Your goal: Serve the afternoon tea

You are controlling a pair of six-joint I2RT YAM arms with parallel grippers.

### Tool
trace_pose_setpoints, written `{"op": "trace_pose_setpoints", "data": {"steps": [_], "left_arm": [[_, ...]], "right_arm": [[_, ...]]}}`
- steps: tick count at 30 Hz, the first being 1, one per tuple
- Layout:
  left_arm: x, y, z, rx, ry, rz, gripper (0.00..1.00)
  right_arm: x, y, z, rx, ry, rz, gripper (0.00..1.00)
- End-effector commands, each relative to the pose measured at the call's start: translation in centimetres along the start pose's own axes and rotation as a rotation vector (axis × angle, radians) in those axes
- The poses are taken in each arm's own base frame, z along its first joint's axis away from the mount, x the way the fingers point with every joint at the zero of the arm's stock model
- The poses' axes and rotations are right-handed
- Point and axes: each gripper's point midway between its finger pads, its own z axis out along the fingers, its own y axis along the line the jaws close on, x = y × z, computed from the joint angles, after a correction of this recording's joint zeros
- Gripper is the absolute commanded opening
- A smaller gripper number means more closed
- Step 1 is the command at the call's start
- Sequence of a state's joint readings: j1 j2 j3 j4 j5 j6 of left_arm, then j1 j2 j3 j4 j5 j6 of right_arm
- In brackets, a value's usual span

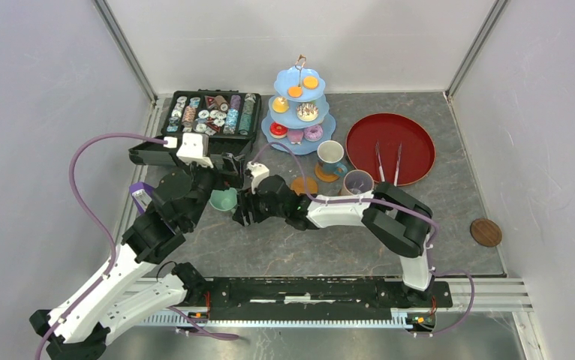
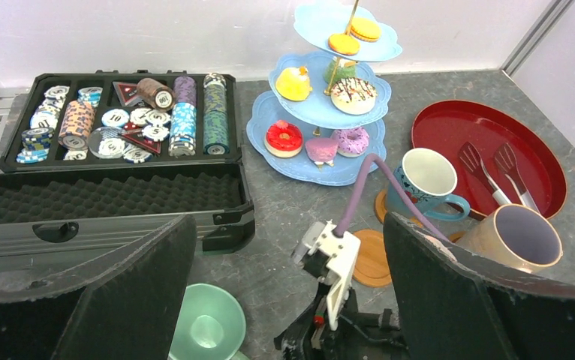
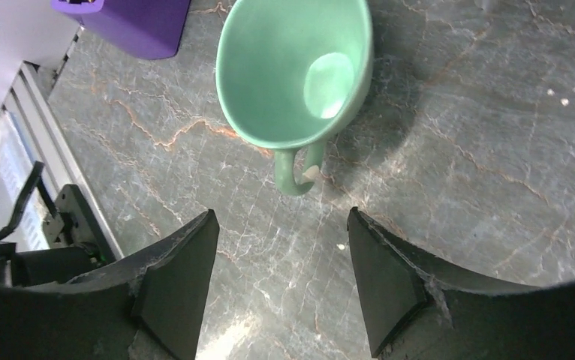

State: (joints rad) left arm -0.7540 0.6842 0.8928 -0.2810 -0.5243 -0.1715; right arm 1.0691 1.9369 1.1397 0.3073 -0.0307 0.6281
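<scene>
A mint green mug [image 3: 292,71] stands on the grey table, its handle [image 3: 296,176] pointing at my right gripper [image 3: 281,217]. That gripper is open, and its fingertips stop just short of the handle with only bare table between them. In the top view the mug [image 1: 224,199] sits left of the right gripper [image 1: 241,210]. My left gripper [image 2: 288,285] is open and empty, hovering above the mug [image 2: 206,330] and the right wrist. The pale-blue stand [image 2: 299,169] carries pastries [image 2: 284,137]. Near it are a white-and-blue mug [image 2: 427,180], a pink-purple mug [image 2: 521,236] and a bare coaster [image 2: 371,259].
An open black case [image 2: 119,199] of round chips lies at the back left. A red tray [image 1: 412,142] holding metal tongs [image 1: 388,161] sits at the back right. A dark brown coaster [image 1: 486,232] lies near the right wall. The white-and-blue mug [image 1: 331,156] rests on a coaster.
</scene>
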Motion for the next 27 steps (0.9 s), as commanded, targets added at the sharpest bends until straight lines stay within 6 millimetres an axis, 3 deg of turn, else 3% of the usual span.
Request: {"op": "trace_pose_setpoints", "data": {"steps": [1, 12, 18, 27], "left_arm": [[-1.0, 0.5, 0.1, -0.028, -0.042, 0.002, 1.00], [-0.4, 0.5, 0.6, -0.038, -0.025, 0.014, 1.00], [0.0, 0.5, 0.9, -0.046, -0.011, 0.031, 1.00], [0.3, 0.5, 1.2, -0.054, -0.002, 0.042, 1.00]], "right_arm": [[-1.2, 1.2, 1.6, -0.007, -0.036, -0.157, 0.69], [0.6, -1.6, 5.0, 0.188, 0.033, -0.355, 0.55], [0.4, -1.9, 5.4, 0.228, 0.019, -0.407, 0.49], [-0.3, -1.7, 6.1, 0.237, 0.004, -0.442, 0.49]]}}
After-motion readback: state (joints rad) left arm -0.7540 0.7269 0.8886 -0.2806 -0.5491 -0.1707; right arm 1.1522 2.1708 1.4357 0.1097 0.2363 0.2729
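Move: The green mug is some 7 cm ahead of my right hand, 6 cm to its left and 5 cm below. Its handle points back towards my open fingers. From that hand, the purple box lies about 23 cm left and 2 cm ahead. The nearer empty coaster is roughly 17 cm right, 8 cm ahead and 8 cm down. From my left hand, the mug is about 3 cm ahead, 5 cm left and 30 cm below. I bring my right hand down about 5 cm onto the green mug's handle, easing about 3 cm left early on and 3 cm forward along the way, with a slight lift at the end. The wrist turns and rolls some 25 degrees so the fingers point more steeply down, and they close partway, one on each side of the handle without yet pinching it. ##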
